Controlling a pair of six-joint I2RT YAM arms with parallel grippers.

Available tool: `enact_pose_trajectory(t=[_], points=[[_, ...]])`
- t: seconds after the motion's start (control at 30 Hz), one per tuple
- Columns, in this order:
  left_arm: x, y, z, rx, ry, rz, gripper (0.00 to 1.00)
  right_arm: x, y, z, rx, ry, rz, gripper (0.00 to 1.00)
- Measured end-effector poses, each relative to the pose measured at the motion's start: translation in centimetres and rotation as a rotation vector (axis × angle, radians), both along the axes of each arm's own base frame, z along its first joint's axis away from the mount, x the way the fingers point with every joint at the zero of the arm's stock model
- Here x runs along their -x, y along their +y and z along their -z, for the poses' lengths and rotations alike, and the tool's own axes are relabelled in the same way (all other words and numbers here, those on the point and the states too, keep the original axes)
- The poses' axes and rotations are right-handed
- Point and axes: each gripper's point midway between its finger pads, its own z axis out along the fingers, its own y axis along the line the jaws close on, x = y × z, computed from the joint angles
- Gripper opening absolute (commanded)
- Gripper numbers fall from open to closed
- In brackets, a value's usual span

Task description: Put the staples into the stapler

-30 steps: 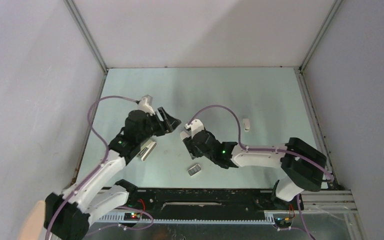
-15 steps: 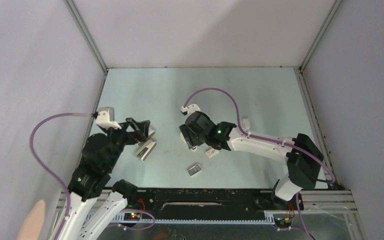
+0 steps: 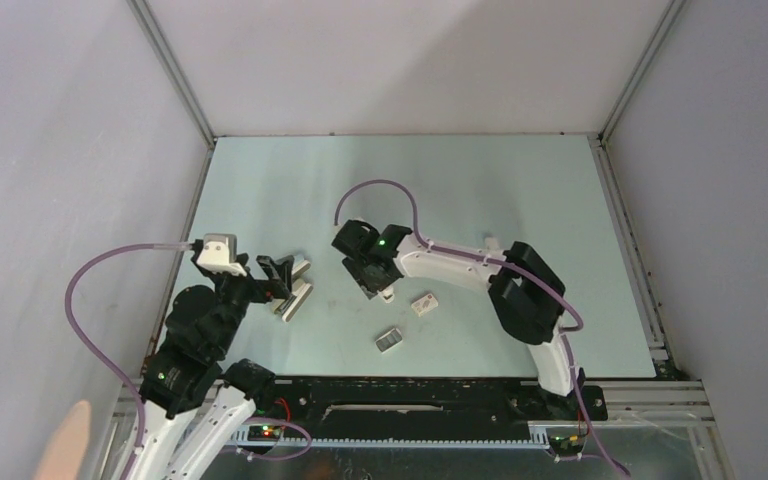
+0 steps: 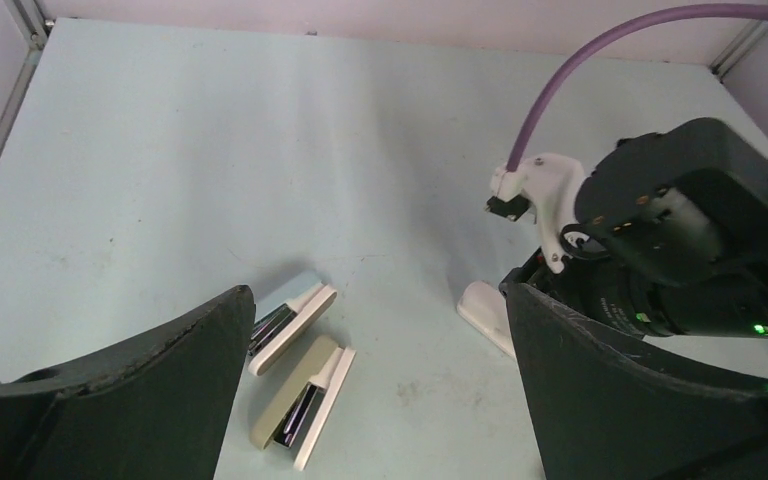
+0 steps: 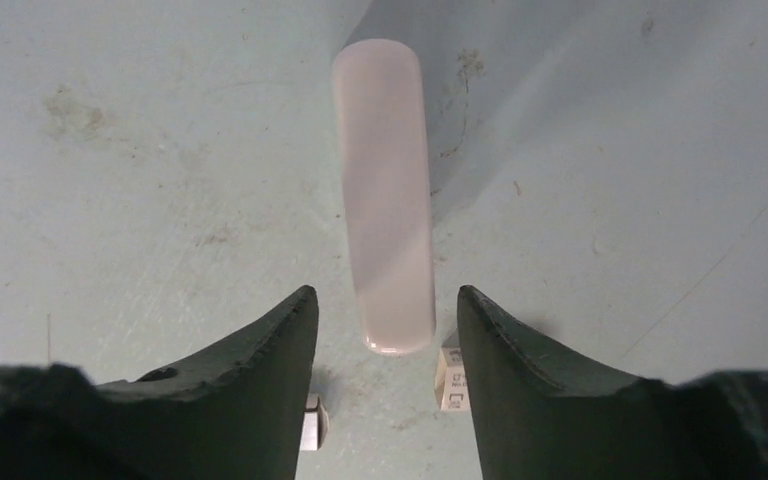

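Note:
The slim white stapler [image 5: 385, 200] lies flat and closed on the table. My right gripper [image 5: 385, 292] is open just above its near end, one finger on each side and neither touching it. From above, the right gripper [image 3: 368, 270] hides most of the stapler [image 3: 386, 294]. The staples [image 3: 390, 340], a small grey block, lie on the table nearer the bases and show partly behind the right gripper's left finger [image 5: 310, 420]. Well to the left, my left gripper [image 4: 380, 295] [image 3: 278, 272] is wide open and holds nothing. It sees the stapler [image 4: 482, 308] under the right gripper.
Two other staplers, one olive and white, one light blue and white, lie side by side under the left gripper [image 3: 295, 292]. A little white box [image 3: 423, 303] [image 5: 452, 378] sits just right of the stapler. A short white stub [image 3: 493, 247] lies beside the right forearm. Walls enclose the table on three sides.
The left arm has drawn back to the left and its jaws have opened wide. The right gripper has swung left and turned over the stapler, uncovering the little white box.

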Motion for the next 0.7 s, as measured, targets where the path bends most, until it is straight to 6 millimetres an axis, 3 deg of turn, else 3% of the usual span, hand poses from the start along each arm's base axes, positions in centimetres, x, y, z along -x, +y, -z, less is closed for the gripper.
enact_pose_trajectory(t=[0.3,0.7], points=[[-0.2,-0.2,0.2,-0.03,0.006,0.019,1.0,-0.4,-0.2,3.0,0.083,0.058,-0.003,0.17],[-0.2,-0.2,0.4,-0.026,0.01,0.027,1.0,-0.3,-0.3,3.8,0.091,0.073,0.009,0.06]])
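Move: The white stapler lies almost under the right hand, its middle about 3 cm ahead, 1 cm left and 4 cm below; its near end is between and under the open fingers. The staple box is roughly 7 cm to the right of this hand and 3 cm back; the grey staple tray is some 12 cm back and 1 cm right, both about 5 cm below. From the left hand the stapler is some 8 cm ahead, 16 cm right and 25 cm below. Lower the right gripper nearly straight down, about 4 cm, over the near part of the white stapler, tilting the wrist only slightly. Close the fingers on the way down until the pads pinch the stapler's two long sides a little in from its near end, then keep hold of it there. ##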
